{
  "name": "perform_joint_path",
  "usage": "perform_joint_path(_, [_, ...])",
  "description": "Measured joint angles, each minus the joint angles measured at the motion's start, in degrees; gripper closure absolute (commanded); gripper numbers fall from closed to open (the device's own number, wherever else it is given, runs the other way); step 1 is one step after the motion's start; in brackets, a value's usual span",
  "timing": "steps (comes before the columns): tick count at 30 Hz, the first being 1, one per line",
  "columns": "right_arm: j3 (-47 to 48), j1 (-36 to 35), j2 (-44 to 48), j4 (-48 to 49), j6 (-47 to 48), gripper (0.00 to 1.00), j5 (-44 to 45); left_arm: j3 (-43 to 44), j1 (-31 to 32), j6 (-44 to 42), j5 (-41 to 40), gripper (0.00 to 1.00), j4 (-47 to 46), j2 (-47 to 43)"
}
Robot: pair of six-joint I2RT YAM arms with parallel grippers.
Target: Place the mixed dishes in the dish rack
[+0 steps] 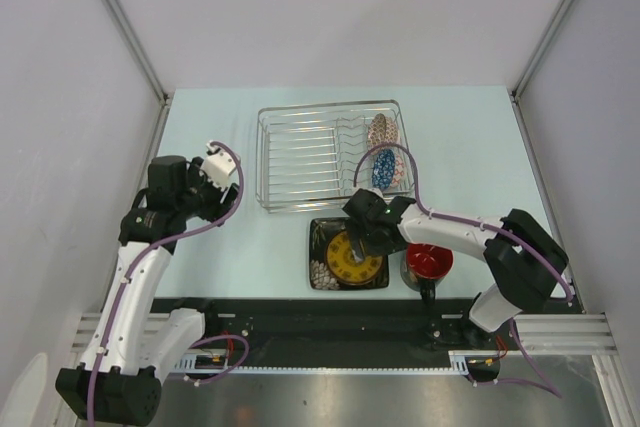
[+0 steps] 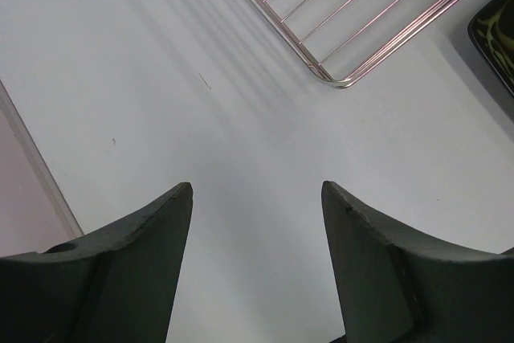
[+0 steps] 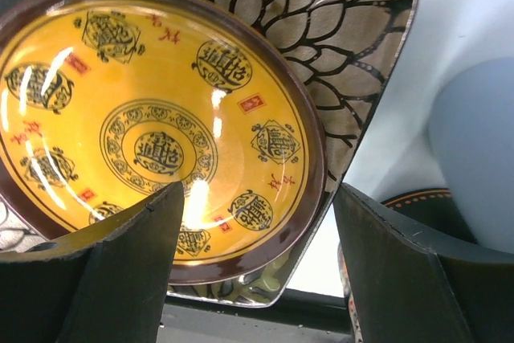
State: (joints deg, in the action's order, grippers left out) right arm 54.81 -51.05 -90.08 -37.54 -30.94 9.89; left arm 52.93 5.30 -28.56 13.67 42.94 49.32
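The wire dish rack (image 1: 310, 157) stands mid-table; its near corner (image 2: 345, 54) shows in the left wrist view. At its right end a speckled bowl (image 1: 380, 130) and a dark blue patterned dish stand on edge. In front of the rack lies the square black plate (image 1: 322, 247) with a brown-rimmed yellow round dish on it. A dark mug with a red inside (image 1: 428, 261) sits to its right. My right gripper (image 1: 360, 240) (image 3: 259, 190) hangs open just over the plate's right edge, holding nothing. My left gripper (image 1: 212, 187) (image 2: 257, 186) is open over bare table, left of the rack.
The plate's leaf-patterned border (image 3: 345, 30) shows around the yellow dish, and its corner (image 2: 494, 34) shows in the left wrist view. A black strip (image 1: 300, 315) runs along the near table edge. White walls close in the table on the left, back and right.
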Motion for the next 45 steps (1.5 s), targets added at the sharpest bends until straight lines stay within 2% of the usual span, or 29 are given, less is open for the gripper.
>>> perform_joint_path(5, [0.5, -2.1, -1.6, 0.0, 0.0, 0.21, -0.7, -0.3, 0.0, 0.0, -0.1, 0.29, -0.1, -0.5])
perform_joint_path(16, [8.3, -7.5, -9.0, 1.0, -0.1, 0.20, -2.9, -1.9, 0.0, -1.1, -1.1, 0.29, -0.4, -2.1])
perform_joint_path(24, [11.5, -7.7, -10.1, 0.2, -0.2, 0.18, -3.5, -2.7, 0.5, -1.4, -0.3, 0.29, -0.3, -1.5])
perform_joint_path(28, [11.5, -5.9, -6.8, -0.8, -0.6, 0.19, -4.9, -2.7, 5.7, -1.4, -0.1, 0.29, 0.1, 0.9])
perform_joint_path(32, [12.3, -5.2, -4.8, -1.2, -1.3, 0.21, -5.6, -3.3, 17.9, -1.4, -2.7, 0.30, -0.4, 2.7])
perform_joint_path(34, [12.3, -5.5, -4.7, -1.2, -1.8, 0.22, -6.1, -4.1, 21.7, -1.5, -3.5, 0.32, -0.6, 3.3])
perform_joint_path(45, [11.0, -5.6, -4.4, -0.8, -4.2, 0.23, -9.9, -11.0, 30.6, -2.8, -7.6, 0.32, -4.3, 5.2])
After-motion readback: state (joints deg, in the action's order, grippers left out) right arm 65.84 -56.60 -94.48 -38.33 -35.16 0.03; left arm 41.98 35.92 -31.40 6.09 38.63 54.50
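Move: The yellow plate, lying on its square black plate, is centred about 5 cm to the left of my right hand, level with it fore and aft and roughly 2 cm below. From that hand, the blue cup is some 8 cm right and 5 cm ahead, the red mug 11 cm right and 3 cm back, and the dish rack's middle 20 cm ahead and 8 cm left. From my left hand, the yellow plate lies about 27 cm right, 7 cm back and 18 cm below. With my right hand low and open at the square plate's right edge, I push both plates about 8 cm to the left and slightly back, turning a little counter-clockwise, then rise some 4 cm and stay over their right side. Once that push is done, my left hand swings right, down and back, about 10 cm sideways, turning clockwise towards the plates' left side, fingers open. ##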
